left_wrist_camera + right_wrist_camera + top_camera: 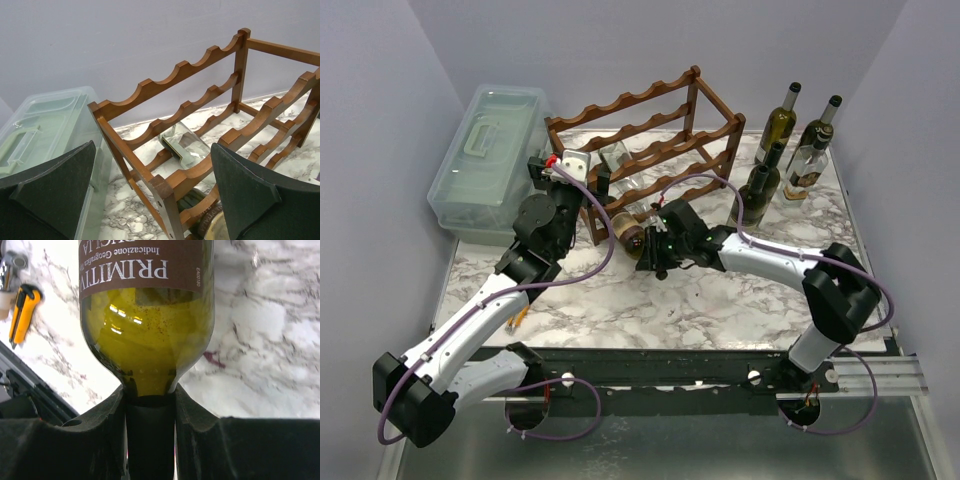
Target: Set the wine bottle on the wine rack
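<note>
The wine bottle (147,305) is olive-green glass with a brown label. My right gripper (150,395) is shut on its neck. In the top view the bottle (628,232) lies nearly level, its base end at the lower front rail of the wine rack (650,150), near the rack's left end, and the right gripper (660,245) is just in front of it. My left gripper (582,175) hovers open and empty over the rack's left end. From the left wrist the rack (190,70) fills the view and the labelled bottle (215,222) shows at the bottom tier.
A clear bottle (185,145) lies on the rack's bottom tier. A pale green plastic box (490,160) stands left of the rack. Five bottles stand at the back right (780,125), (812,150), (758,190). A yellow tool (22,312) lies on the marble near the left arm.
</note>
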Available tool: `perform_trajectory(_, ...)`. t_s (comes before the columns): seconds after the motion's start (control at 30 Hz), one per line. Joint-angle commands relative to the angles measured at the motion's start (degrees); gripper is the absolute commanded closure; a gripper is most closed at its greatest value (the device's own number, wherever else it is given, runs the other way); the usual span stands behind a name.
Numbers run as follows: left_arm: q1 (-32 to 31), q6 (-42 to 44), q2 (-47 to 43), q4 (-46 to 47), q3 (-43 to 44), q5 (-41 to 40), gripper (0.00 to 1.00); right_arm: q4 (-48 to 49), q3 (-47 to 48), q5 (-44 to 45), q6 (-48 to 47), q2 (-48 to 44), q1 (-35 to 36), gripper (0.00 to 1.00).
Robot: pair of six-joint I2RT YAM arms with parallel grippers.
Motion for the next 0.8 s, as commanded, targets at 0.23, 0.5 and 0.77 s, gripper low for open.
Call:
perform_trajectory(0.23, 1.0, 0.8, 0.2, 1.4, -0.9, 0.3, 0.02, 12.3, 14.0, 7.5, -0.3, 13.0, 0.0, 0.99)
perform_trajectory(0.5, 2.3, -0.6, 0.5, 1.4, -0.9, 1.7, 0.02, 13.3, 16.5, 8.3, -0.3, 17.5, 0.0, 0.68)
perform_trajectory(0.77, 3.4, -1.9, 0.3, 1.4, -0.9, 2.7, 0.02, 11.3, 14.9, 7.0, -0.9, 15.9, 0.1, 0.38)
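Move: The right hand already holds the wine bottle by its neck, the body pointing left-forward into the wine rack's lower left slot, whose front edge lies about 14 cm ahead, 9 cm left and slightly below. The clear bottle lies some 23 cm ahead and 5 cm left; the nearest dark bottle stands roughly 17 cm ahead, 21 cm right. From the left hand, that slot is about 12 cm ahead, 9 cm right, 18 cm below. Still pinching the neck, the right hand slides the wine bottle about 10 cm forward-left into the slot, then opens. ##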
